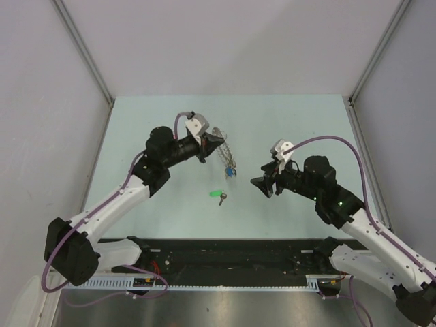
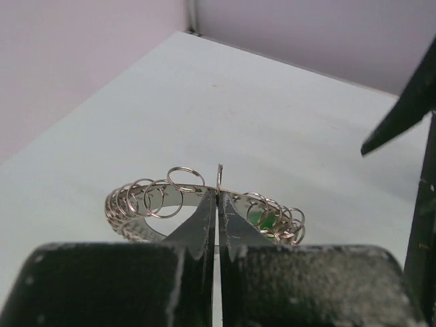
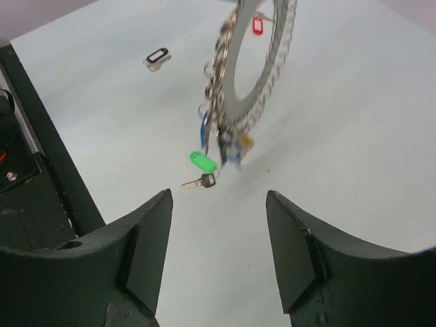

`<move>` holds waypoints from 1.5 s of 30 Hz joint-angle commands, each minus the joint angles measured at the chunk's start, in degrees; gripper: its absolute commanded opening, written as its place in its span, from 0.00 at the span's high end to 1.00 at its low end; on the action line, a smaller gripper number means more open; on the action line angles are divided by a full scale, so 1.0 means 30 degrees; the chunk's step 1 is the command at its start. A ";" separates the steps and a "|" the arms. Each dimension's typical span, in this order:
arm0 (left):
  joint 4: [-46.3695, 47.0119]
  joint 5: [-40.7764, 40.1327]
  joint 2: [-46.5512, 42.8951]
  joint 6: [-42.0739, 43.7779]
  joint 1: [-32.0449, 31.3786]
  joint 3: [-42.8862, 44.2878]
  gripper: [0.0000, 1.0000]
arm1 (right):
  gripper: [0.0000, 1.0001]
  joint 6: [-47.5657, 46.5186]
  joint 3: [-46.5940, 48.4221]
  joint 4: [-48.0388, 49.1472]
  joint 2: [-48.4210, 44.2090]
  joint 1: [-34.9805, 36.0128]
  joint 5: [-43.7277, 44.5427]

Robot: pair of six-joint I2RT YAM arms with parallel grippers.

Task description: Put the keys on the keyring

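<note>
The keyring (image 1: 224, 155) is a large silvery hoop threaded with many small split rings, and it stands upright above the table. My left gripper (image 1: 210, 146) is shut on its rim; the left wrist view shows the jaws (image 2: 218, 193) pinching the hoop (image 2: 139, 204). Blue and yellow tags (image 3: 230, 146) dangle beneath the hoop (image 3: 240, 121). A green-tagged key (image 1: 218, 195) lies on the table just below it, also in the right wrist view (image 3: 202, 163). My right gripper (image 1: 261, 185) is open and empty, a short way right of the green key (image 3: 218, 204).
A black-tagged key (image 3: 157, 57) and a red-tagged key (image 3: 257, 25) lie on the table beyond the hoop. The black base rail (image 1: 225, 248) runs along the near edge. Grey walls enclose the pale green tabletop (image 1: 286, 122).
</note>
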 commanded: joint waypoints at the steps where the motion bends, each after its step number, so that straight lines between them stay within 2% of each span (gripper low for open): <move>1: 0.0343 -0.2011 -0.1477 -0.1309 0.1129 0.1580 1.00 | 0.38 0.1296 0.0741 -0.0136 0.1876 0.0576 0.0940; 5: 0.0109 -0.2335 -0.2850 -0.2188 0.2679 0.1757 1.00 | 0.39 0.2030 0.0741 0.0243 0.4135 0.1220 0.1469; 9: -0.1705 -0.2542 -0.4054 -0.1488 0.3678 0.2108 0.99 | 0.41 0.2763 0.0741 0.0946 0.6479 0.1865 0.1938; 12: -0.2645 -0.2453 -0.5310 -0.1106 0.4323 0.1789 1.00 | 0.45 0.3466 0.0741 0.2146 0.8587 0.1924 0.1647; 16: -0.3670 -0.2569 -0.6750 -0.0842 0.4851 0.1173 1.00 | 0.58 0.4373 0.0973 0.3964 1.1166 0.1547 0.0625; 18: -0.4138 -0.2686 -0.7307 -0.0842 0.4969 0.0793 1.00 | 0.60 0.4870 0.1528 0.4552 1.3092 0.1311 0.0212; 22: -0.5134 -0.2833 -0.8652 0.0152 0.4999 0.0322 1.00 | 0.61 0.4931 0.3140 0.4230 1.5678 0.1135 -0.0346; 28: -0.5429 -0.3389 -0.9915 0.0738 0.4999 -0.0498 1.00 | 0.61 0.4669 0.6011 0.1860 1.8899 0.0489 -0.1779; 37: -0.5605 -0.3859 -1.0912 0.1267 0.4999 -0.1377 1.00 | 0.64 0.4258 0.8413 -0.0251 2.1540 -0.0126 -0.4240; 45: -0.5693 -0.3830 -1.1000 0.1355 0.4999 -0.1524 1.00 | 0.68 0.3848 0.9500 -0.1248 2.3269 -0.0302 -0.5268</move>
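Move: The green-tagged key lies on the table about 6 cm ahead of the empty right hand, 12 cm to its left and some 27 cm below. The left hand holds the keyring, whose middle hangs roughly 6 cm below it, 2 cm back and 2 cm right. From the left hand, the black-tagged key is about level ahead, 25 cm left; the red-tagged one 17 cm ahead, 19 cm left; the green-tagged one 4 cm back, 2 cm left; all some 29 cm below. The right hand drops about 24 cm while reaching 11 cm left and less far forward, tipping nearly 50 degrees further down and narrowing its open fingers by about half, until the tips hover close over the green-tagged key, with no touch to be seen. Meanwhile the left hand keeps its pinch on the keyring and clears it away from that spot, 15 cm to the left, rising and then sinking partway back, slipping a little forward before drawing back, and turning some 25 degrees counter-clockwise. ##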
